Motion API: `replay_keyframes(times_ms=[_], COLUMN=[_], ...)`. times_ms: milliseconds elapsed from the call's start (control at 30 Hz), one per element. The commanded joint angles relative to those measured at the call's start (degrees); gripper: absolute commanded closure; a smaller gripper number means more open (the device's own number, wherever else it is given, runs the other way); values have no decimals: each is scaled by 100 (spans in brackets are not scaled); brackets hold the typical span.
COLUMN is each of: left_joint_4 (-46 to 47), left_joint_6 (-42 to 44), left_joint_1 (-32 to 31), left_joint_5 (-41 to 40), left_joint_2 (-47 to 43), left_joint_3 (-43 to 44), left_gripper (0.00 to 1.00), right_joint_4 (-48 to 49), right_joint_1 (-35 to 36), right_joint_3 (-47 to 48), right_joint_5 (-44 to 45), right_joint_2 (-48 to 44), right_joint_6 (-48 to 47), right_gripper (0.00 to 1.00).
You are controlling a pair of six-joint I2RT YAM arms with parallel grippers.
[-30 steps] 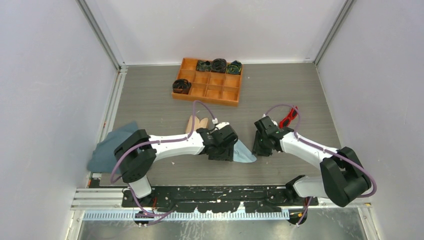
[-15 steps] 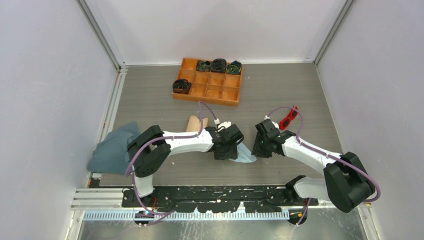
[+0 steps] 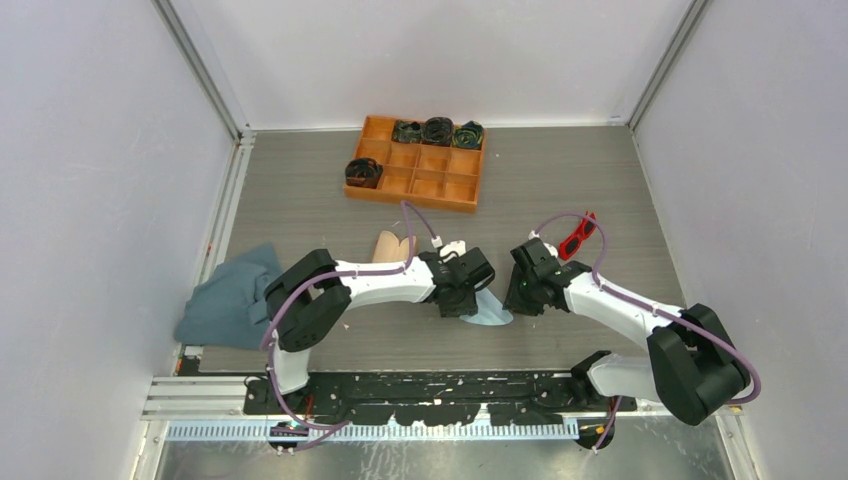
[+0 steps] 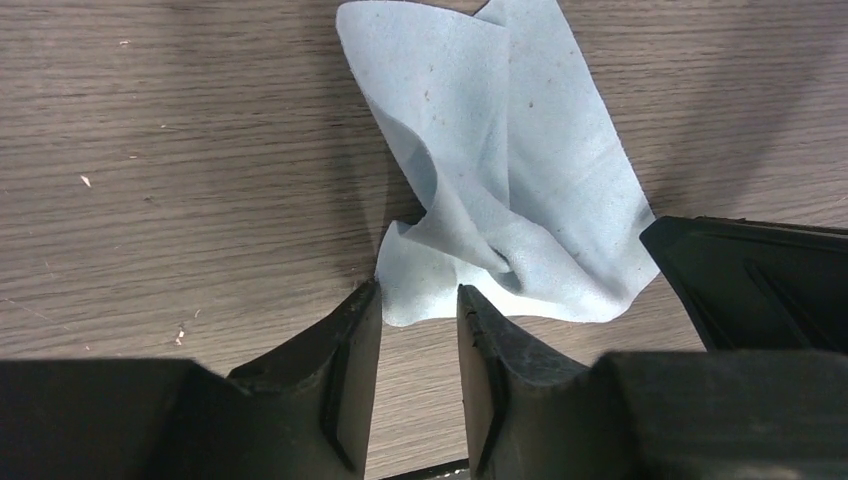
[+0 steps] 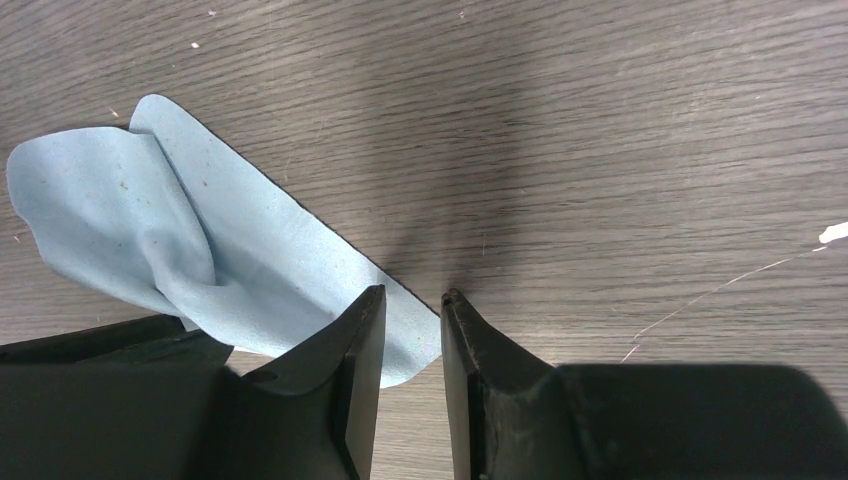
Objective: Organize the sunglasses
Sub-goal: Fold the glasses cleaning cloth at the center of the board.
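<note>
The red sunglasses (image 3: 578, 236) lie on the table just behind my right arm, held by neither gripper. A small light blue cloth (image 3: 492, 314) lies crumpled between my two grippers. My left gripper (image 3: 468, 297) is low at the cloth's left end; in the left wrist view (image 4: 418, 300) its jaws stand a little apart, with a corner of the cloth (image 4: 510, 180) between the tips. My right gripper (image 3: 520, 293) is at the cloth's right end; in the right wrist view (image 5: 412, 300) its jaws are narrowly apart over the cloth's (image 5: 150, 220) corner.
An orange divided tray (image 3: 455, 189) with several dark rolled items stands at the back centre. A tan object (image 3: 388, 243) lies partly under my left arm. A dark blue-grey cloth (image 3: 225, 298) lies at the table's left edge.
My left gripper has moved right, up to the light blue cloth's left end. My right gripper has shifted only slightly. The sunglasses have not moved.
</note>
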Motion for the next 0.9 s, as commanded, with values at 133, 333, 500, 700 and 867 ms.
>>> replay_keyframes(times_ms=[133, 333, 500, 700, 867], left_joint_4=[-150, -313, -175, -159, 139], left_joint_6=[-123, -151, 4, -105, -218], left_joint_1=[-58, -60, -65, -67, -51], left_joint_5=[-96, -296, -454, -343, -39], left_joint_2=[303, 188, -130, -556, -1027], left_joint_3=[-18, -36, -217, -666, -1210], left_gripper=[73, 88, 99, 99, 100], right_joint_4=[-171, -184, -186, -259, -375], right_joint_1=[55, 60, 61, 133, 640], right_joint_3=[-122, -105, -149, -361, -488], right_joint_5=[68, 36, -94, -189, -98], right_joint_2=[32, 28, -38, -324, -527], right_joint_6=[68, 61, 124, 390, 748], right_gripper=[67, 67, 67, 65, 62])
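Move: Around the left fingertips is the near-left corner of the cleaning cloth, whose middle lies about 4 cm ahead, 5 cm to the right and 1 cm below. The open glasses case stands some 13 cm ahead and 14 cm to the left of this hand. From the right hand, waiting at the near-right corner, the cloth's middle is about 3 cm ahead and 6 cm left; the red sunglasses lie roughly 17 cm ahead and 15 cm right. Closing from about a third open to shut, the left fingers pinch the cloth's near-left corner almost in place, low at the board, then drag it some 3.5 cm left and 2 cm back. The right hand waits, then follows back about 2 cm and slightly left, its fingers still slightly apart by the near-right corner. ##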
